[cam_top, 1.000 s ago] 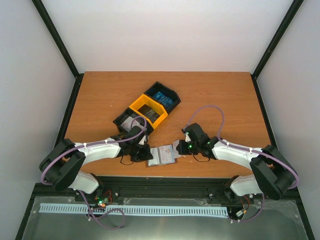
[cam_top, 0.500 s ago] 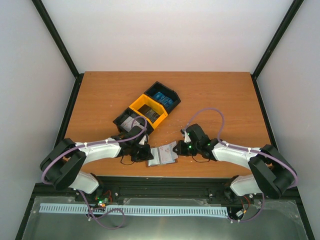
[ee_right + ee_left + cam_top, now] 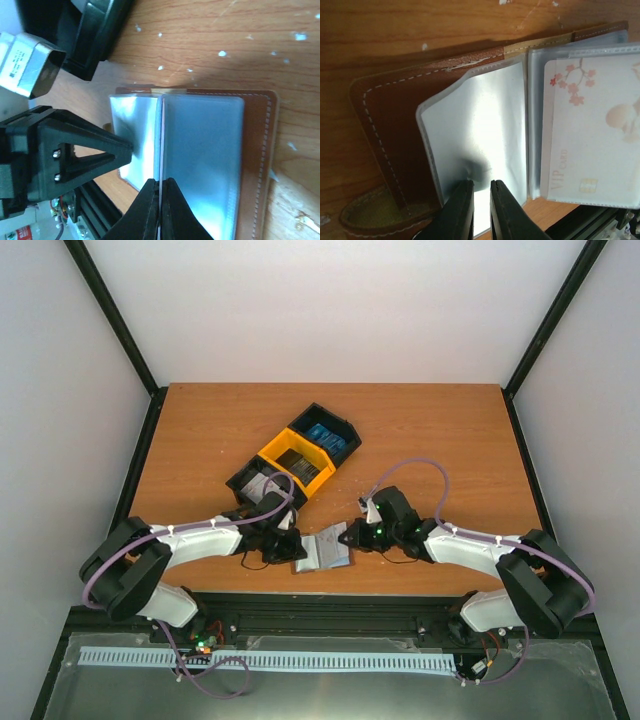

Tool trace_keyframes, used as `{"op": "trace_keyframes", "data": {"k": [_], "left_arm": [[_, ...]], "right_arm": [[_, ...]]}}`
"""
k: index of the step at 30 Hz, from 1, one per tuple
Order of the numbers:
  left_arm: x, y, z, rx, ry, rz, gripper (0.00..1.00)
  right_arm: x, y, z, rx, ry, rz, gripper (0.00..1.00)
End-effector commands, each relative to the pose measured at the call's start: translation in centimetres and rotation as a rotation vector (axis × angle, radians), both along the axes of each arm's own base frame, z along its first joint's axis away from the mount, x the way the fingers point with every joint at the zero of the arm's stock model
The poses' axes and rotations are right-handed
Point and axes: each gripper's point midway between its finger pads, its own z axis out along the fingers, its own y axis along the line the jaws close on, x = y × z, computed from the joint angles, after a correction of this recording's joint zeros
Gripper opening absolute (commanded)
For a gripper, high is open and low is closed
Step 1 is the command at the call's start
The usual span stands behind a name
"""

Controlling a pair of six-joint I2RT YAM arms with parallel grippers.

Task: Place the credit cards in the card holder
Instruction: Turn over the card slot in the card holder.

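Observation:
The brown card holder [image 3: 322,552] lies open near the table's front edge, its pale pocket sheets up. A white credit card [image 3: 161,145] with a blossom print [image 3: 592,130] sits in a pocket sheet. A clear pocket sheet stands on edge along the fold, and my right gripper [image 3: 160,181] is shut on it. My left gripper [image 3: 481,184] rests its tips on the left pocket sheet [image 3: 480,115], jaws a narrow gap apart and gripping nothing. In the top view the left gripper [image 3: 297,552] and right gripper [image 3: 350,537] flank the holder. More cards, blue [image 3: 325,438] and whitish [image 3: 262,485], lie in the tray.
A black-and-yellow three-compartment tray [image 3: 295,462] sits just behind the card holder, close to the left arm's wrist. The table's front edge and a black rail [image 3: 600,220] run right below the holder. Enclosure walls stand on both sides.
My right gripper has moved left with a pocket sheet, from beside the holder's right edge to over its fold. The left gripper has stayed put on the left pocket sheet.

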Motion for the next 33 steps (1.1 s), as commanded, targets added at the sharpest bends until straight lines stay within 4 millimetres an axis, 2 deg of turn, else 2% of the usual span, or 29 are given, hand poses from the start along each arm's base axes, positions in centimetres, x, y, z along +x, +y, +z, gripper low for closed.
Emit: {"op": "trace_keyframes", "data": {"k": [1,7,16,22,29,31,33], "left_arm": [[0.5,0.2,0.7,0.023,-0.046,0.002,0.12],[0.8,0.5,1.6,0.015,-0.083,0.028,0.12],[1.5,1.9,2.8,0.046,-0.138,0.106,0.12],[1.4,2.6,3.5,0.037,-0.167,0.134,0.13],[1.8,4.2,4.4,0.069,-0.209,0.213,0.13],[2.1,3.6,5.4,0.019,-0.25,0.193,0.15],[1.9,2.1,6.4,-0.069,-0.284,0.124,0.19]], "right_arm": [[-0.2,1.2,1.2,0.076,-0.008,0.035,0.03],[-0.3,2.3,1.4,0.129,0.013,0.068,0.03],[-0.6,4.7,0.1,0.135,0.046,0.115,0.03],[-0.7,6.1,0.5,0.169,0.044,0.13,0.03],[-0.4,5.7,-0.5,0.109,0.041,0.112,0.03],[-0.1,5.3,-0.7,0.078,0.033,0.096,0.03],[0.2,4.8,-0.7,0.056,0.013,0.069,0.03]]}}
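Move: The right fingers hold the edge of the card slot; the left page it is to be laid on lies about 9 cm to their left, 4 back and 4 below. The black tray's middle is some 13 cm ahead of the right hand and 19 to its left, the orange tray's 18 ahead and 11 left. From the left hand, down on that page, the slot's middle is about 6 cm right, 2 ahead and 3 up. Still pinching the card slot, the right hand carries it about 5 cm left; the left rises 5 cm. ##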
